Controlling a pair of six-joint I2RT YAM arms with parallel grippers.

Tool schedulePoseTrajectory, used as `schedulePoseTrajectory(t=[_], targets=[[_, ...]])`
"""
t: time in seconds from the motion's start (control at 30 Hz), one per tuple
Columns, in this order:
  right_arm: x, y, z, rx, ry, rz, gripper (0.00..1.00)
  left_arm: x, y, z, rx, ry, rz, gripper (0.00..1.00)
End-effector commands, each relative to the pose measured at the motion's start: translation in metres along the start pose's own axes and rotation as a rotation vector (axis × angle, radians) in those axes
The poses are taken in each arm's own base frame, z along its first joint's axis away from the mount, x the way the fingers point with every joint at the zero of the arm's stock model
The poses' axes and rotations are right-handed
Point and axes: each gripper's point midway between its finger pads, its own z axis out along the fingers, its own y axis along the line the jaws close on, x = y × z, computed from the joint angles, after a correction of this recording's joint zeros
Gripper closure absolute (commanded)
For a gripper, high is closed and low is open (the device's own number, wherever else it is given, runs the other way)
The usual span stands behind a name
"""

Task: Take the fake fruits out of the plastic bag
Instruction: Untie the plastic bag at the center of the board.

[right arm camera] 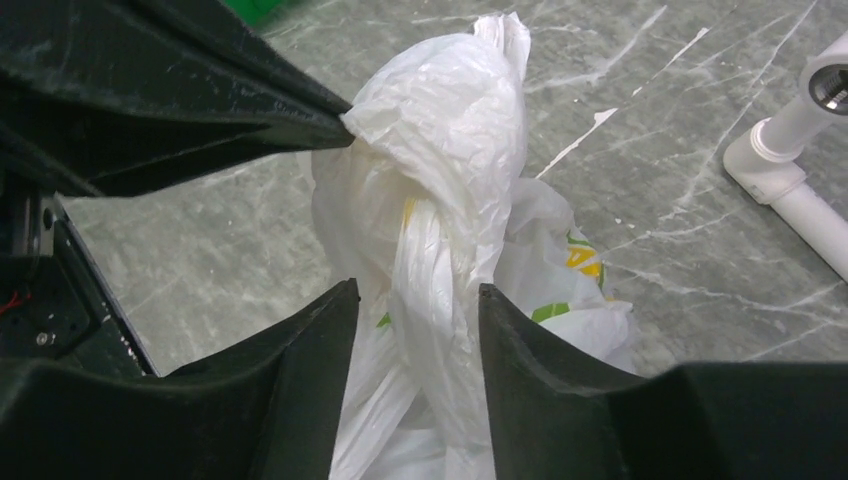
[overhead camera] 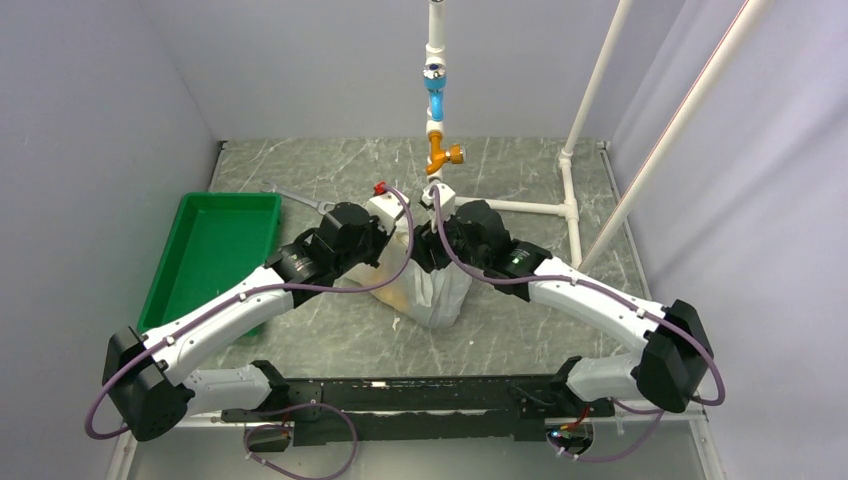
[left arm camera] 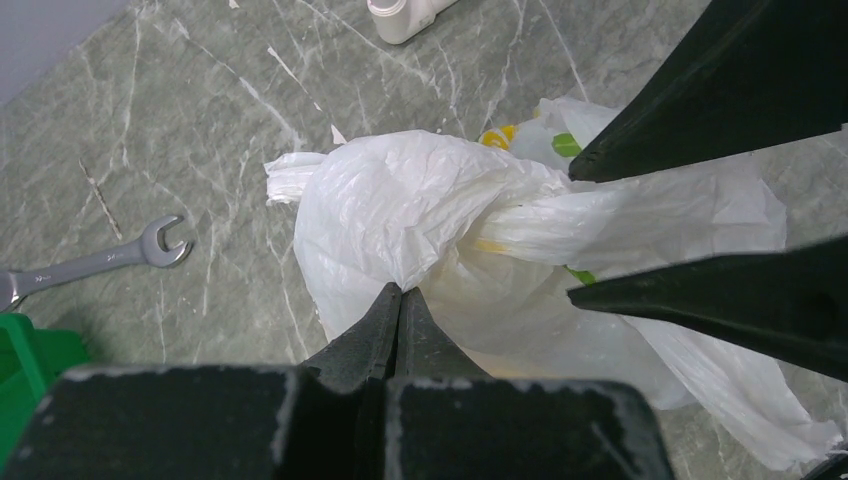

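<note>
The plastic bag (overhead camera: 438, 298) stands at the table's middle, its handles tied in a knot (right arm camera: 440, 130) on top. My left gripper (left arm camera: 400, 292) is shut, pinching a fold of the bag just under the knot; its fingers also show in the right wrist view (right arm camera: 300, 115). My right gripper (right arm camera: 415, 295) is open, its jaws standing either side of the twisted handle strand (right arm camera: 430, 300) below the knot without closing on it. The fake fruits are hidden inside the bag; only a faint yellowish tint (left arm camera: 520, 345) shows through the plastic.
A green tray (overhead camera: 210, 250) lies at the left. A steel wrench (left arm camera: 100, 260) lies on the marble table left of the bag. A white pipe frame (overhead camera: 530, 207) with coloured valves stands just behind the bag, and its foot shows in the right wrist view (right arm camera: 790, 170).
</note>
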Motion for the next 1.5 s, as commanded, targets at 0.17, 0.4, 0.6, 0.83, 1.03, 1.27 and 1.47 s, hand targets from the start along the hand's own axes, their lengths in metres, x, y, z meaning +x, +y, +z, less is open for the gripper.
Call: schedulePoseTrajectory(t=[0.17, 0.4, 0.6, 0.83, 1.03, 1.27, 1.47], targets=[[-0.028, -0.001, 0.004, 0.054, -0.083, -0.045, 0.66, -0.020, 0.005, -0.007, -0.017, -0.076, -0.022, 1.00], [-0.032, -0.030, -0.016, 0.231, -0.138, -0.009, 1.00, -0.020, 0.006, -0.006, -0.026, -0.074, -0.027, 1.00], [-0.027, -0.062, -0.053, 0.427, -0.230, 0.061, 1.00, -0.015, 0.021, -0.006, -0.118, -0.052, -0.045, 1.00], [-0.017, -0.068, -0.078, 0.429, -0.318, 0.122, 1.00, -0.015, 0.020, -0.006, -0.112, -0.050, -0.048, 1.00], [-0.027, -0.016, -0.048, 0.119, -0.209, 0.004, 1.00, -0.023, 0.010, -0.011, -0.039, -0.113, -0.035, 0.96], [-0.027, 0.015, -0.041, -0.063, -0.211, -0.039, 1.00, -0.031, 0.014, -0.020, -0.051, -0.151, -0.033, 0.43], [-0.020, 0.027, -0.031, -0.137, -0.164, -0.047, 1.00, -0.035, 0.016, -0.027, -0.051, -0.211, -0.027, 0.12]])
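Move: Between the right hand's open fingertips stands the twisted strand of the plastic bag, about 1 cm ahead, 1 cm to the left and 1 cm down. The fruit-filled bag body lies about 4 cm back from this hand, 1 cm left and 7 cm lower; the white pipe elbow is some 14 cm ahead and 3 cm right, on the board. From the left hand, still pinching a fold of the bag, the strand is about 7 cm right and level in reach, the wrench head some 12 cm ahead and 12 cm left. Closing on the strand, the right fingers pinch it, pull it about 10 cm to the right with a slight rise and a clockwise turn of some 25 degrees, then keep hold while swinging back left about 7 cm and a little towards the base. The left hand, nearly still with its fold, edges about 1 cm left, then opens wide, lets go and rises 2–3 cm. ##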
